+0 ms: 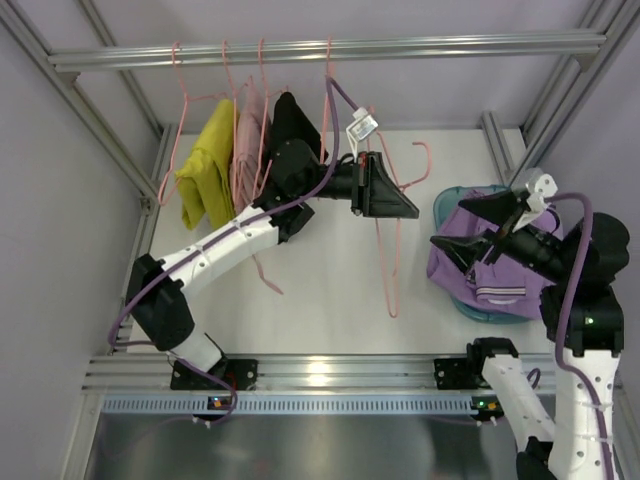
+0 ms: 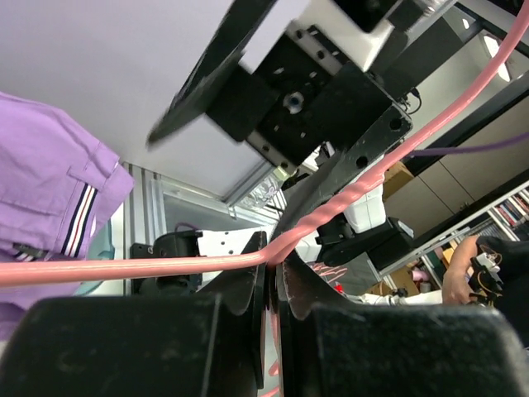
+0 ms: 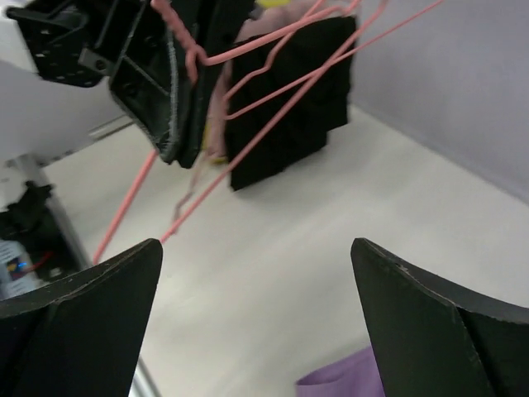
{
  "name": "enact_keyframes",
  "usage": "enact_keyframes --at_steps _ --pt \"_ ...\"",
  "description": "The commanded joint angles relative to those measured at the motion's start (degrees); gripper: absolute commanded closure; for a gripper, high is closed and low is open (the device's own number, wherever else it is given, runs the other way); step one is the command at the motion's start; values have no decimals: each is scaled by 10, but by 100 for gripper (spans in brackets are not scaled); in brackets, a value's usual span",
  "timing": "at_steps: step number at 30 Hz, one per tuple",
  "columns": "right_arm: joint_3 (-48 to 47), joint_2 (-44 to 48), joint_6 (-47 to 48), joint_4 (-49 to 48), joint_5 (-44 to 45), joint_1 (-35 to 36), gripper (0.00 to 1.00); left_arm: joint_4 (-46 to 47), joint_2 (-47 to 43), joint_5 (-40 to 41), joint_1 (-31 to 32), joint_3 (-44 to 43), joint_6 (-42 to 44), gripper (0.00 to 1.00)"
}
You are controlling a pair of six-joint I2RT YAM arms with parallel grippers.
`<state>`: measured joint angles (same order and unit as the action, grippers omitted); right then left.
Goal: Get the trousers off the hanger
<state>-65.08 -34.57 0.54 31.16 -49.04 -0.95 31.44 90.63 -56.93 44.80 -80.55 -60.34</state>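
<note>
The purple trousers point(image 1: 478, 262) lie bunched in a teal basket point(image 1: 447, 204) at the right, off the hanger. The bare pink wire hanger point(image 1: 391, 262) hangs in mid-table from my left gripper point(image 1: 388, 190), which is shut on its wire. In the left wrist view the hanger point(image 2: 124, 269) runs into the shut gripper point(image 2: 277, 256), with the trousers point(image 2: 50, 182) at the left. My right gripper point(image 1: 478, 238) hovers high above the trousers, open and empty. In the right wrist view the right gripper point(image 3: 256, 256) stands wide apart, over a corner of the trousers point(image 3: 347, 382).
On the rail point(image 1: 330, 50) at the back hang several pink hangers carrying a yellow garment point(image 1: 205, 165), a pink one point(image 1: 245, 145) and a black one point(image 1: 292, 125). Metal frame posts stand at both sides.
</note>
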Motion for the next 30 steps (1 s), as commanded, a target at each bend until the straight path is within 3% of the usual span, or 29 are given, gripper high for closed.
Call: enact_keyframes --at_steps 1,8,12,14,19,22,24,25,26,29,30 --pt "-6 -34 -90 30 -154 -5 4 64 17 29 11 -32 10 100" --pt "94 -17 -384 -248 -194 -5 23 121 67 51 14 -69 -46 100" --pt "146 -26 -449 -306 -180 5 26 132 80 59 20 -72 -52 100" --pt "170 -30 -504 -390 -175 25 28 136 84 65 22 -71 -52 100" --pt "189 -42 -484 -372 -160 64 33 137 90 70 22 -76 -51 100" --pt "206 -41 -513 -413 -156 72 45 137 90 68 22 -84 -45 100" --pt "211 -45 -526 -453 -153 74 58 137 90 67 22 -83 -43 100" --pt "215 -49 -552 -473 -155 75 86 137 90 68 22 -82 -36 100" --pt "217 -50 -559 -486 -156 75 97 137 88 71 22 -80 -30 100" --pt "213 -54 -570 -495 -151 75 100 120 81 83 21 -80 -10 98" --pt "205 -57 -573 -487 -147 75 100 106 76 85 20 -82 -6 92"
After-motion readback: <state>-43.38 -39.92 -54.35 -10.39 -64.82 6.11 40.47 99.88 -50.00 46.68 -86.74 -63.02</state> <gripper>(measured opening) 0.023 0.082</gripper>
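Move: The near-side wire of the empty hanger, just under the left gripper that already holds the hanger, lies about 9 cm to the open right gripper's left, 4 cm back and 4 cm lower; that is some 4 cm back, 2 cm left and 5 cm below the left gripper. The left gripper is about 7 cm left of the right one, level ahead. The purple trousers lie roughly 16 cm ahead of the right gripper, 20 cm right, 28 cm down. Bring the right gripper about 6 cm left and some 3 cm down to the hanger wire, swinging the fingers counter-clockwise until they point mostly left and rolling them, then shut them to pinch the wire beneath the left gripper. Meanwhile keep the left grip on the hanger and carry it about 4 cm right and 3 cm forward to meet them. ##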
